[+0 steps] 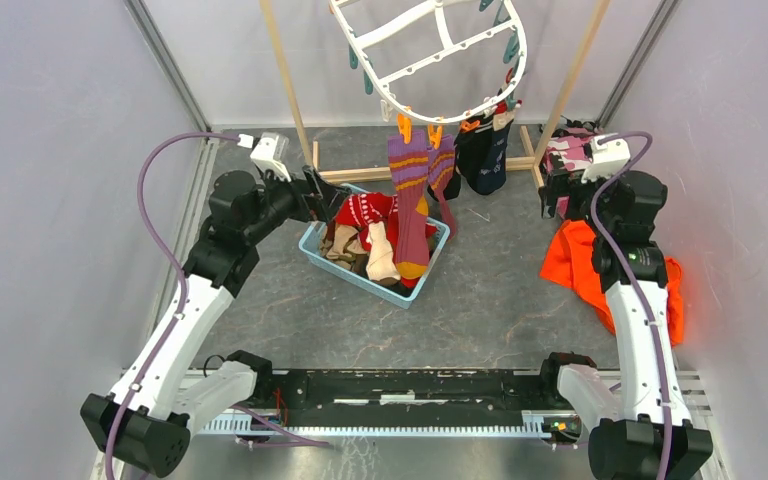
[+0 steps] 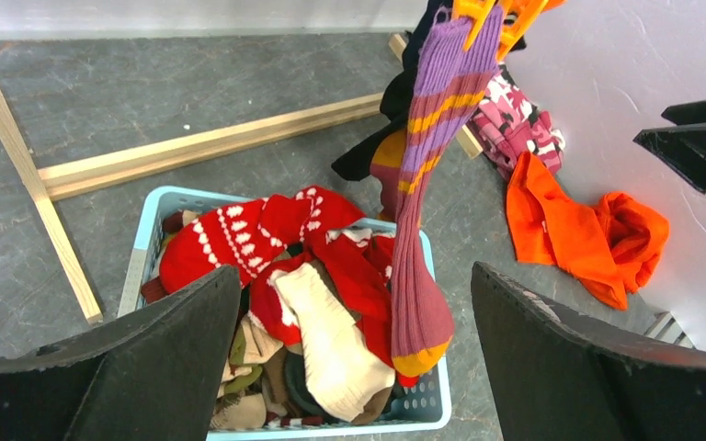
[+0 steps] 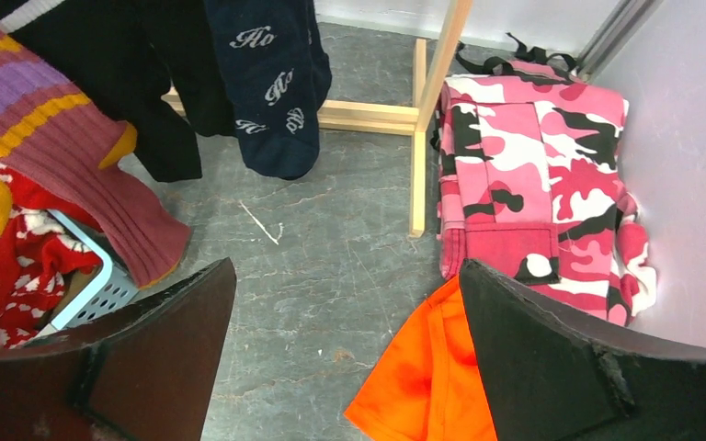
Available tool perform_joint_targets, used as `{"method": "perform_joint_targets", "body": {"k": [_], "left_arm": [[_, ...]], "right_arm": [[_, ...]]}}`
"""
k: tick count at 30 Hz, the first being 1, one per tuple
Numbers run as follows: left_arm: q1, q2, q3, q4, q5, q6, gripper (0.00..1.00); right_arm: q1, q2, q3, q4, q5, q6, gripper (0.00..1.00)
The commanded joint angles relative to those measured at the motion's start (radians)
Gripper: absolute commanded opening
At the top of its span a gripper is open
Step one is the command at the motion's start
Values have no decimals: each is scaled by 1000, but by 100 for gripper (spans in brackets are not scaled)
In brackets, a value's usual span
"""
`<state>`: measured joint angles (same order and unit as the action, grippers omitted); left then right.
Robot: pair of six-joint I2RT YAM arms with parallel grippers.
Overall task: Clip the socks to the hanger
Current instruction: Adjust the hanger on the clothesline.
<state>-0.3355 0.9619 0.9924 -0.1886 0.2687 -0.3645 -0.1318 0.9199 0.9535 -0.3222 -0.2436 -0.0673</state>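
The white hanger [image 1: 440,45] hangs at the top, above the back of the table. Two purple, orange-striped socks [image 1: 410,190] hang from its orange clips [image 1: 405,125], and dark navy and black socks [image 1: 487,155] hang beside them. More socks, red-and-white [image 2: 239,234], cream [image 2: 331,349] and brownish, are piled in a light blue basket [image 2: 147,220]. My left gripper [image 2: 354,271] hovers open over the basket's left end, holding nothing. My right gripper [image 3: 345,265] is open over bare table to the right, with the navy sock [image 3: 271,83] ahead of it.
A light wooden pole rack [image 1: 285,70] stands behind the basket, its base bar [image 2: 202,142] on the table. A pink camouflage garment [image 3: 533,175] lies at the back right, and an orange cloth [image 1: 580,265] lies under the right arm. Grey walls close both sides.
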Motion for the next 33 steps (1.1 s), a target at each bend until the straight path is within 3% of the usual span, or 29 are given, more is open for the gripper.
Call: {"method": "perform_joint_targets", "body": {"k": [1, 4, 8, 11, 19, 26, 29, 33], "left_arm": [[4, 0, -32, 9, 46, 20, 100], [5, 15, -50, 9, 98, 6, 100], [5, 45, -90, 17, 159, -39, 100], [5, 65, -125, 18, 185, -74, 97], [-48, 118, -142, -110, 87, -119, 67], [-288, 242, -70, -259, -243, -128, 53], [-325, 303, -43, -264, -314, -148, 49], [-330, 365, -30, -179, -296, -153, 50]], "right_arm": [[-3, 24, 21, 37, -86, -29, 98], [-3, 31, 1, 36, -249, -108, 98], [-1, 53, -28, -42, -676, -349, 98], [13, 82, -34, -101, -790, -433, 98], [119, 141, -11, -286, -768, -625, 98], [212, 188, 25, -336, -646, -636, 98], [220, 183, 10, -312, -642, -616, 98], [219, 179, -1, -301, -630, -607, 98]]}}
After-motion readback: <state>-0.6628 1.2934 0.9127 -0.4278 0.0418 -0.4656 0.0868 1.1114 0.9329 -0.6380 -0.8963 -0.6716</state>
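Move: The cream sock in the blue basket is about 3 cm ahead of the left gripper, 8 cm to its right and 27 cm below. The red patterned sock lies some 9 cm farther out than the cream one; the toe of the long striped sock on the hanger dangles roughly 12 cm to the gripper's right and 20 cm below. From the right gripper the cream sock is about 37 cm left, 1 cm back and 24 cm down. Bring the left gripper down some 20 cm towards the cream sock at the basket's near side, easing a little right and back, tipping its fingers steeply down and closing them to about half open. Meanwhile swing the open right gripper left towards the basket, also sinking and drawing back, and turn it about 60 degrees counter-clockwise. ##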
